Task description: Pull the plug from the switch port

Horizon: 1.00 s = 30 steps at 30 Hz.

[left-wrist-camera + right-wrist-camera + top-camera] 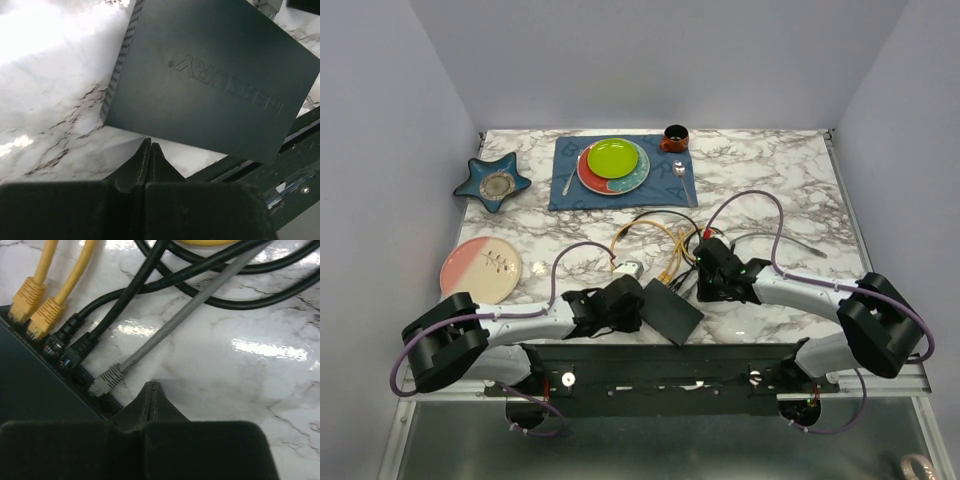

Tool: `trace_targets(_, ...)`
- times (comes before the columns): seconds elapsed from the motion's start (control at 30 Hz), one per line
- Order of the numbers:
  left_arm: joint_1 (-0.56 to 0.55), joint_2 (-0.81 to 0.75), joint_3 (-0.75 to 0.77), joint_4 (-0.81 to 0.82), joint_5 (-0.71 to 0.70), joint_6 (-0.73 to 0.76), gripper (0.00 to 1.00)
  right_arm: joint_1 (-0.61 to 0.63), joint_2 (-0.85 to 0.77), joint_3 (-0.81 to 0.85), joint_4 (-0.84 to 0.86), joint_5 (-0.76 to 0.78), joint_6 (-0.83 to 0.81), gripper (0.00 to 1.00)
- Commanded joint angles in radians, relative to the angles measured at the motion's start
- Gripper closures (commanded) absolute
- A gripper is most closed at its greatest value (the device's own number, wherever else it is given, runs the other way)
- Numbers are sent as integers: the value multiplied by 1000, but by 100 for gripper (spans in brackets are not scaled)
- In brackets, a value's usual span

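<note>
The switch [670, 310] is a flat matte-black box near the table's front edge, between my two arms. In the left wrist view its top face [210, 75] takes up the upper right, and my left gripper [150, 145] is shut and empty just short of its near corner. Along the switch's edge [35, 385] several plugs sit in ports: two yellow [22, 302], two black [75, 352] and one grey plug [105, 380]. My right gripper [151, 386] is shut on nothing, its tips just right of the grey plug and not touching it. From above, the right gripper [705, 265] sits behind the switch.
Yellow, black and grey cables [650, 235] loop over the marble behind the switch. A blue mat [565, 185] at the back carries a green plate [612, 157] and a spoon [678, 172], with an orange cup [675, 137] beside. A star dish [493, 182] and a pink plate [480, 268] lie at left.
</note>
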Motion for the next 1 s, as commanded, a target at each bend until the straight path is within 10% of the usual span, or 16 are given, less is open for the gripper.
trace_targets(0.0, -8, 73, 27, 12, 41, -7, 100, 46, 45, 7, 18, -53, 15, 99)
trace_targets(0.97, 230, 134, 321, -138, -40, 55, 100, 235, 269, 399, 17, -219, 124, 99)
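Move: The switch's middle lies about 8 cm to the left hand's right and 3 cm ahead, roughly at fingertip height. From the right hand the switch is some 8 cm left and 3 cm back. The grey plug in its port edge sits about 4 cm left of the right hand and 1 cm ahead. The black plugs are roughly 6 cm left and 3 cm ahead, the yellow ones 8 cm left and 5 cm ahead. Leftward and somewhat back, staying low, the right hand drives its shut fingertips about 9 cm against the switch's port side, just on the near side of the grey plug. The left hand, also shut, first edges a centimetre right towards the switch, then sweeps forward some 7 cm and to the left along its left side, rolling and turning slightly counter-clockwise. ##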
